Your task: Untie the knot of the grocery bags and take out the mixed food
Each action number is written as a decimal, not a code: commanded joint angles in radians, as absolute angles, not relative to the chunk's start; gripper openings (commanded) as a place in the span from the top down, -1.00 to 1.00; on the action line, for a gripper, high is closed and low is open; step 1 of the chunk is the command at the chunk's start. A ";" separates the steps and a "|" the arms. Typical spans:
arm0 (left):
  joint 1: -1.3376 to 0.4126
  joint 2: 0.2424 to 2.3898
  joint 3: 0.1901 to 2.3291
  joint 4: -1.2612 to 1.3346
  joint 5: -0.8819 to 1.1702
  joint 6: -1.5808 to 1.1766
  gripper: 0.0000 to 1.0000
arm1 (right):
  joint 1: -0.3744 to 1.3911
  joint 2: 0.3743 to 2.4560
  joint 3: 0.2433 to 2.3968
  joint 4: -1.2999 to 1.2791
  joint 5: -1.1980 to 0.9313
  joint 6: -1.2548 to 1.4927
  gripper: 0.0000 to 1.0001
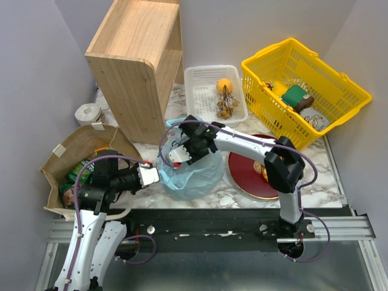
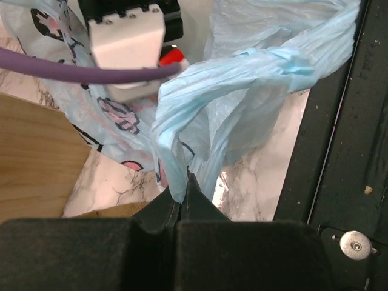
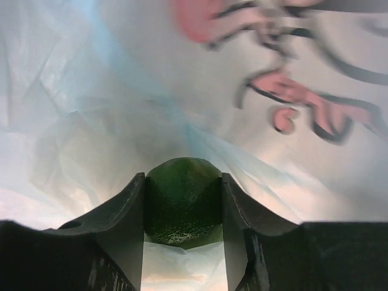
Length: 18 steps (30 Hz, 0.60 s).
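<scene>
The light blue plastic bag (image 1: 200, 176) lies at the table's near edge. My left gripper (image 2: 183, 193) is shut on a strip of its handle (image 2: 182, 133), which runs up to a twisted lump (image 2: 285, 60); I cannot tell whether that is still a tied knot. My right gripper (image 3: 183, 180) is inside the bag, both fingers pressed against a dark green round fruit (image 3: 183, 209). From above, the right gripper (image 1: 177, 157) dips into the bag's mouth and the left gripper (image 1: 157, 176) is at its left edge. The brown paper bag (image 1: 73, 151) holds green packets (image 1: 79, 173).
A white tray (image 1: 200, 91) at the back holds an orange fruit (image 1: 224, 85) and a brown stemmed bunch (image 1: 227, 108). A yellow basket (image 1: 339, 91) of goods stands back right, a red plate (image 1: 245, 176) beside the blue bag, a wooden shelf (image 1: 136, 66) back left, a tape roll (image 1: 88, 113) beside it.
</scene>
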State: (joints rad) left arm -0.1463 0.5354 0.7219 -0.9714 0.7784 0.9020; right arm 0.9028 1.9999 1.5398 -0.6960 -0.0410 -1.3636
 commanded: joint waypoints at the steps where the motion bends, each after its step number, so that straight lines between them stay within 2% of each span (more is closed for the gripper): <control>1: -0.150 0.511 0.727 -0.896 0.796 0.847 1.00 | 0.897 1.827 1.683 -0.839 -0.298 -1.123 0.66; 7: -0.152 0.543 0.722 -0.714 0.807 0.732 1.00 | 0.884 1.698 1.697 -0.928 -0.634 -0.945 0.65; 9: -0.152 0.574 0.738 -0.660 0.807 0.675 1.00 | 0.882 1.671 1.697 -0.925 -0.684 -0.873 0.66; 14: -0.158 0.603 0.750 -0.496 0.807 0.537 1.00 | 0.838 1.684 1.700 -0.850 -0.762 -0.755 0.66; 18: -0.169 0.652 0.787 -0.423 0.801 0.431 1.00 | 0.766 1.750 1.784 -0.775 -0.916 -0.505 0.66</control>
State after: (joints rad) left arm -0.1562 0.6163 0.7280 -0.5709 0.7815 0.5770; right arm 0.8257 1.6882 1.7077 -0.8505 -0.7300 -0.7685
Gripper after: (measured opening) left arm 0.010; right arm 0.512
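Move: Deep in the blue bag, the right hand already holds the green fruit; the white basket where the orange lies is about 23 cm ahead and 10 cm to its right, near its own height. In that basket the orange is some 26 cm ahead and 13 cm right, the twiggy fruit bunch 17 cm ahead and 13 cm right. For the left hand, on the bag's handle, the basket is roughly 40 cm ahead, 18 cm right and 12 cm lower. Pulling the green fruit up out of the bag, the right hand rises quickly by nearly 20 cm while drawing back about 10 cm, its fingertips swinging left and back and keeping their pinch. The left hand keeps its shut grip on the bag's handle and takes the handle forward and up, some 5 cm each way. ##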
